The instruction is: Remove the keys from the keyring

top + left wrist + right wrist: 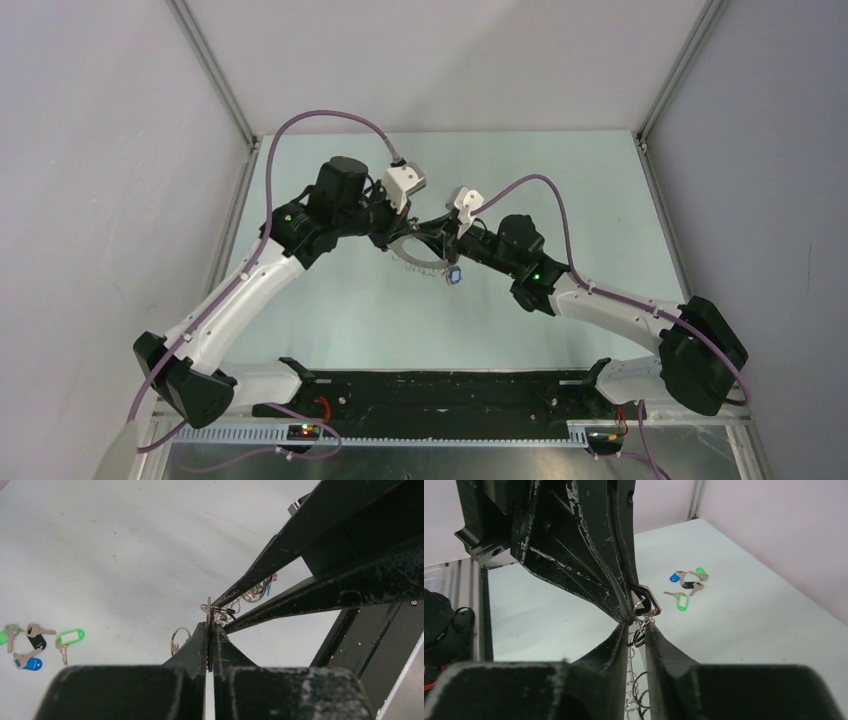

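Observation:
The keyring [420, 258] is held up above the table between both grippers. My left gripper [210, 625] is shut on the ring's flat rim, seen edge-on [208, 611], with wire loops [178, 639] sticking out beside the fingers. My right gripper [637, 626] is shut on a small wire loop [640, 636] at the ring's edge, just below a metal clasp [648, 602]. A blue-tagged key [455, 275] hangs from the ring. Several loose keys lie on the table, with green [70, 637], black [36, 641] and blue [31, 664] tags; they also show in the right wrist view [685, 586].
The pale green table [560, 190] is walled on the left, back and right. A black rail [440, 392] with the arm bases runs along the near edge. Purple cables [330, 118] arch over both arms.

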Robot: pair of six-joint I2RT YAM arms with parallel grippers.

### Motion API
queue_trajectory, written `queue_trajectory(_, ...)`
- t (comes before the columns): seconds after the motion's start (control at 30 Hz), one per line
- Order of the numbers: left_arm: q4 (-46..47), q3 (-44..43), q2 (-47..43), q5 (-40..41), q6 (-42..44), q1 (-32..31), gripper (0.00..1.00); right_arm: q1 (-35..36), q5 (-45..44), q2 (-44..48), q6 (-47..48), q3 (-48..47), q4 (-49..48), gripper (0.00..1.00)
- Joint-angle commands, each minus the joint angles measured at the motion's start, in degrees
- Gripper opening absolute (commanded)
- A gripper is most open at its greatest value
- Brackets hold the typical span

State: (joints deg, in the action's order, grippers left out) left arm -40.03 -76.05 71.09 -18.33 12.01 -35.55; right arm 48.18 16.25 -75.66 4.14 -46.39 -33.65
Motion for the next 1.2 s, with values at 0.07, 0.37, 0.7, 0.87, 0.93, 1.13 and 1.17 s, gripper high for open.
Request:
queue_trajectory(0.07,2.5,-0.7,-2.2,-1.5,-1.2,0.0,0.00,0.8,-4.8,0.0,1.8,-2.7,0.2,0.02)
queue_trajectory(0.37,2.4,-0.4,-1.9,2.2,-1.9,1.3,0.00,1.5,-3.4,6.3,7.4,1.2,0.9,0.00)
queue_trajectory(0.7,1.8,0.7,1.6,-5.2,0.5,1.3,0.00,3.4,-2.1,8.7,7.8,7.9,-20.3,0.00)
queue_trajectory(0.87,1.8,0.7,3.6,-6.0,0.9,0.8,0.00,3.9,-1.4,5.8,6.0,8.1,-26.4,0.00)
queue_trajectory(0.93,1.8,0.0,4.1,-2.1,-1.2,1.5,0.00,3.8,-4.7,7.2,6.3,8.7,-25.6,0.00)
queue_trajectory(1.13,4.4,0.2,5.8,0.7,-8.2,11.2,0.00,2.0,-15.6,15.6,7.6,12.2,-14.3,0.00)
queue_trajectory(1.17,4.7,0.4,6.0,0.5,-8.9,13.1,0.00,1.2,-16.7,17.2,6.8,12.8,-13.8,0.00)
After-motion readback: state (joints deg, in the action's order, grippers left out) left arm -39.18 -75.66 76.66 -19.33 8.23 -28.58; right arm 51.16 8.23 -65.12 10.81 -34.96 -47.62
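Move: The small wire ring joining the left hand's held key to the keyring lies between the right hand's part-open fingertips, some 1 cm to its left. From the left hand it is about 1 cm ahead, 2 cm right and 1 cm below. The keyring's disc hangs roughly 3 cm back of the right hand and 6 cm below, straight under otherwise. From the left hand, the pile of removed keys is about 22 cm ahead, 18 cm left and 25 cm below. The small rings at the keyring's rim are pinched as the right fingers close, then drawn about 4 cm right, 4 cm up and a little back, away from the left fingertips, while the right wrist turns some 15 degrees. The left hand keeps its pinch on the key, nearly still at first, then sinks about 3 cm and heads forward and left towards the pile. ##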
